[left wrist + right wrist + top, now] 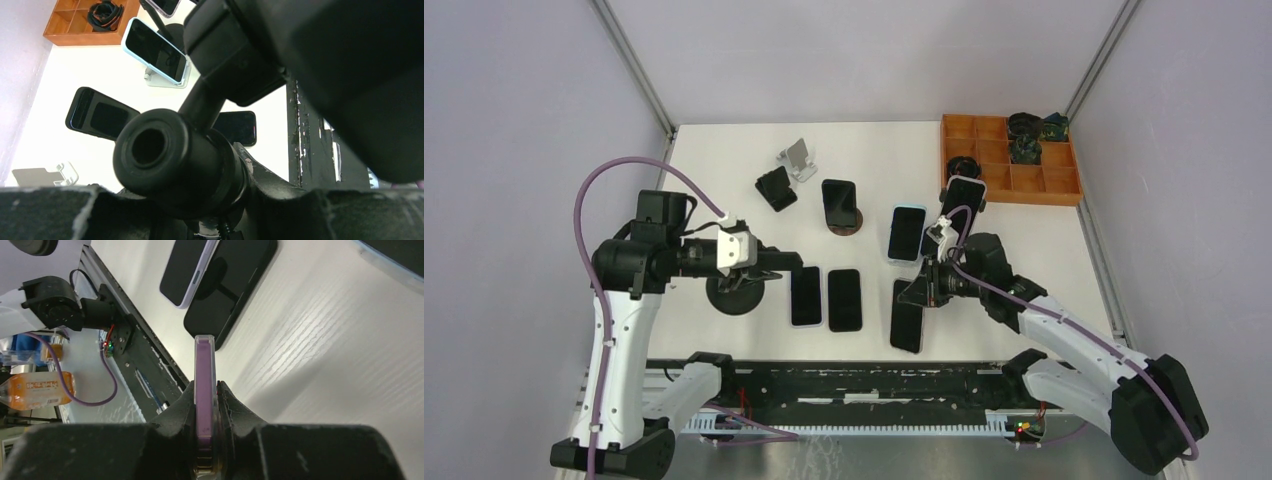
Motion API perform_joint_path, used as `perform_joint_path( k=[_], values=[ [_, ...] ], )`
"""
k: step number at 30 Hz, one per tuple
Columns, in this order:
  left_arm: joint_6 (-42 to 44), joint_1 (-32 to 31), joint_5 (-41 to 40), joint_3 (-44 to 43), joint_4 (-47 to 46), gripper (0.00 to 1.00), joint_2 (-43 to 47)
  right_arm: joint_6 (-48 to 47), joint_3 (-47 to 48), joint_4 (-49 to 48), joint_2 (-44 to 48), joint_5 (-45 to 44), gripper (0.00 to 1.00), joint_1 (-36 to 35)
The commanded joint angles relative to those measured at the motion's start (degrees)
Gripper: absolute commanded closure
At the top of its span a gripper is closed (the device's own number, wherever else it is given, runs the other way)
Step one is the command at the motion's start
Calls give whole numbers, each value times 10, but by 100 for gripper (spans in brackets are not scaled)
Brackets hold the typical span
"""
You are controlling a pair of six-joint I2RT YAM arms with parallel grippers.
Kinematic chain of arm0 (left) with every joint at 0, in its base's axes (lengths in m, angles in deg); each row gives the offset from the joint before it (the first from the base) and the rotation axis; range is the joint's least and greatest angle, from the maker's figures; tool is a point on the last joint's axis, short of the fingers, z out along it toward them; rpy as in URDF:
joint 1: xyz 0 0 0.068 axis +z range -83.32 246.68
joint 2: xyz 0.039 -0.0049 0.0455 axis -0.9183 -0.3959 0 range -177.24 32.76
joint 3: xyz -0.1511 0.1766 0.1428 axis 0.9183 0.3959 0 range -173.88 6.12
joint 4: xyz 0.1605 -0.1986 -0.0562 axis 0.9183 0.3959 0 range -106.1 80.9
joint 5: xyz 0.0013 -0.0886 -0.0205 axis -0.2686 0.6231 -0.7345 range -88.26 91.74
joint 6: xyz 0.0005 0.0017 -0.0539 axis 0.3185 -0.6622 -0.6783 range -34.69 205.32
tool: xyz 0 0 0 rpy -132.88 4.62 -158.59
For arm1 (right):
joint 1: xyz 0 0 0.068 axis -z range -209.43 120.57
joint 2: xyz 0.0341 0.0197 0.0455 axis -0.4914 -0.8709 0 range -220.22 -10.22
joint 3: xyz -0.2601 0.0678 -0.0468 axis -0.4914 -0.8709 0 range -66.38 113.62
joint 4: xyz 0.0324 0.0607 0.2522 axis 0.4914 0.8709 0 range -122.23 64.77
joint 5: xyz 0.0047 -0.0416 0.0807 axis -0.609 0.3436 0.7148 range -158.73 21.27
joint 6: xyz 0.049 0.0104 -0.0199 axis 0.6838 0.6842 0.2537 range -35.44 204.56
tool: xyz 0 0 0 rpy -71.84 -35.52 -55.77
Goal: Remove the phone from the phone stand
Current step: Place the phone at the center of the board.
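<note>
My right gripper (921, 290) is shut on a purple-edged phone (907, 322), which lies low over the table's near middle. In the right wrist view the phone (205, 385) stands edge-on, pinched between both fingers of my right gripper (206, 405). My left gripper (772, 265) is shut on a black phone stand (732, 297) with a round base at the near left. The left wrist view shows that stand's thick black cylinder (165, 155) clamped in my left gripper (200, 200). No phone shows on this stand.
Two dark phones (806, 297) (844, 300) lie flat between the grippers. Behind them are a phone on a brown round stand (839, 202), a blue-cased one (907, 232), another (964, 195), an empty black stand and an empty silver stand (799, 158). An orange tray (984, 180) sits back right.
</note>
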Motion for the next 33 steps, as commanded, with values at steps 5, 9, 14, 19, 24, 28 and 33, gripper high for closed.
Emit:
perform_joint_path(
  k=[5, 9, 14, 19, 24, 28, 33],
  values=[
    [-27, 0, 31, -26, -38, 98, 14, 8, -4, -163, -67, -9, 100, -8],
    [-22, 0, 30, -24, -37, 98, 13, 13, 11, -188, -117, -9, 100, -33],
    [-15, 0, 31, -23, -37, 98, 8, 17, 13, -204, -163, -36, 100, -69],
    [-16, 0, 31, -23, -37, 98, 6, 23, 6, -242, -181, -83, 100, -75],
    [-14, 0, 31, -23, -37, 98, 6, 6, 35, -241, -217, -124, 82, -74],
    [-15, 0, 25, -26, -37, 98, 9, -18, 49, -213, -237, -166, 62, -75],
    [-12, 0, 24, -24, -37, 98, 15, -46, 51, -169, -230, -229, 39, -93]
  ],
)
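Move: Below the right hand, about 9 cm down and 5 cm to its left, about 1 cm nearer the base, is the free spot on the board for the phone it holds. The flat black phone lies 9 cm left of that spot and 2 cm farther out, with the lilac phone another 9 cm left of the black one. The blue phone on its stand is 15 cm straight ahead of the right hand. From the left hand the spot is roughly 25 cm to the right, 1 cm ahead and 28 cm below. Lowering the already pinched phone beside the flat black phone, the right hand sinks and shifts left some 4 to 5 cm each, with a small sway forward and back. Then it pushes forward about 5 cm, sinking a little more and turning about 10 degrees, while the fingers open clearly around the phone's upper part. The left hand keeps holding the empty black stand aloft. ##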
